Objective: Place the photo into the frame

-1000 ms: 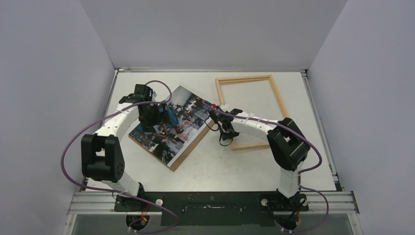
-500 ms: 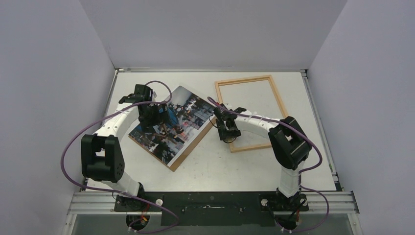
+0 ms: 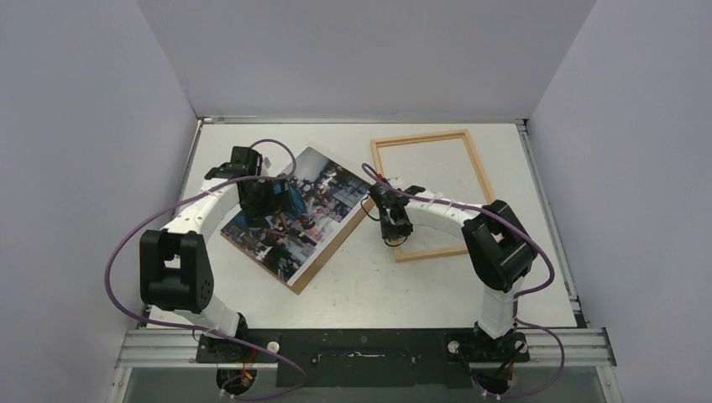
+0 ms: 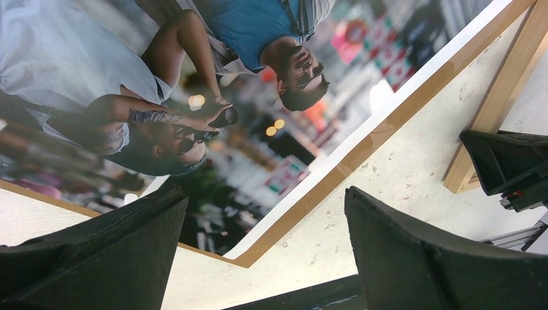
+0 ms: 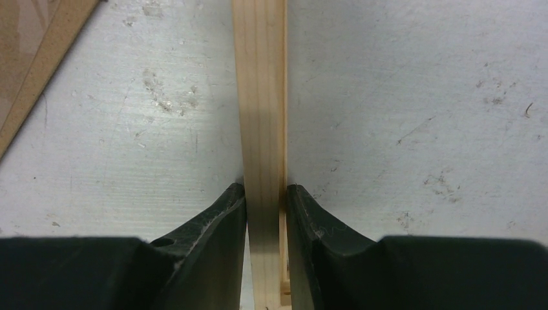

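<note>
The photo (image 3: 295,211) lies glossy side up on a brown backing board (image 3: 332,250) at the table's left of centre. My left gripper (image 3: 281,197) hovers over it, open, with nothing between its fingers; in the left wrist view the photo (image 4: 213,97) fills the upper left and the jaws (image 4: 266,194) straddle the board's corner. The light-wood frame (image 3: 420,137) lies flat at the right. My right gripper (image 3: 393,220) is shut on its left bar, and the right wrist view shows that bar (image 5: 258,97) pinched between the two fingers (image 5: 266,190).
The board's edge (image 5: 39,51) lies just left of the gripped bar. Grey walls enclose the table on three sides. The right gripper's black body (image 4: 510,168) shows beside the frame bar (image 4: 501,97) in the left wrist view.
The right gripper turned a little at the frame's left bar and closed on the bar. The left arm has not moved.
</note>
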{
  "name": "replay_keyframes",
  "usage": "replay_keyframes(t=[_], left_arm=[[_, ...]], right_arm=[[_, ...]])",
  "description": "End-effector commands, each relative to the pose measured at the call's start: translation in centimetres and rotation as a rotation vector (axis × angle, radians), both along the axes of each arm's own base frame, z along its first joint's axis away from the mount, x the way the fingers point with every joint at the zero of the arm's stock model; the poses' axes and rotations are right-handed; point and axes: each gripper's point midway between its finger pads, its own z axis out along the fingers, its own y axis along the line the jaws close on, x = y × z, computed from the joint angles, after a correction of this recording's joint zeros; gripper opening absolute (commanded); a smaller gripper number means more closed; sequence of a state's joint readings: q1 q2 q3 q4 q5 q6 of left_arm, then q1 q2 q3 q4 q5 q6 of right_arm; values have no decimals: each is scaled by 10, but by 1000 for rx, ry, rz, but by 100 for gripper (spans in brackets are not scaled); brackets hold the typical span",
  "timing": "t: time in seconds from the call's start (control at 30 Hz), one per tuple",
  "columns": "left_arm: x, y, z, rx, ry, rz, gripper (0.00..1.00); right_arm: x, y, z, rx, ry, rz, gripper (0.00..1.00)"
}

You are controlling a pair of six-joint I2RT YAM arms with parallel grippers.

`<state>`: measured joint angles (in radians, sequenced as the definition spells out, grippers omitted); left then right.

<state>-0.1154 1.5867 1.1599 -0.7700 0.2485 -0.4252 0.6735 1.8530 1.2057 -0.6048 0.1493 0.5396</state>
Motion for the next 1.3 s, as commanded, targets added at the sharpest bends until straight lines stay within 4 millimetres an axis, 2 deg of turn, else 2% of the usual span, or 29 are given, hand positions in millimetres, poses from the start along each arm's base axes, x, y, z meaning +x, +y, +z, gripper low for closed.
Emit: replay_keyframes(t=[0.0, 0.37, 0.73, 0.87, 1.07, 1.27], left_arm=[[13, -2, 5, -28, -59, -14, 91], [17, -5, 0, -47, -63, -19, 91], [20, -3, -3, -48, -59, -16, 91], [20, -4, -1, -51, -62, -14, 91], [17, -5, 1, -60, -64, -7, 91], [18, -7, 8, -80, -94, 16, 91]], right_arm=[[5, -18, 13, -25, -56, -139, 8], [0, -26, 12, -58, -41, -141, 7], [-20, -27, 10, -16, 8, -99, 15], [-12, -24, 14, 22, 9, -121, 22], [4, -21, 24, 58, -4, -128, 40], [17, -10, 56, 124, -52, -55, 47]])
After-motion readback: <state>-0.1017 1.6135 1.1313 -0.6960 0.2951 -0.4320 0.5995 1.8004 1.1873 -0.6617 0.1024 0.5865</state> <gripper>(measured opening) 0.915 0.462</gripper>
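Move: The right hand already pinches the frame's left bar near its lower end. The frame's middle lies about 10 cm ahead and 9 cm to the right, level with the fingers, and its near left corner some 5 cm back, straight behind. The photo's middle is roughly 23 cm to this hand's left and 4 cm farther out. From the left hand, the frame's middle is about 35 cm right, 8 cm ahead and 8 cm below. Still pinching the frame's left bar, the right hand first turns it clockwise by some 5 degrees, then drags it across the table to the right and back, about 2 cm in all, away from the photo. The fingers then open and let go of the bar, and the hand lifts about 1 cm while easing forward. ##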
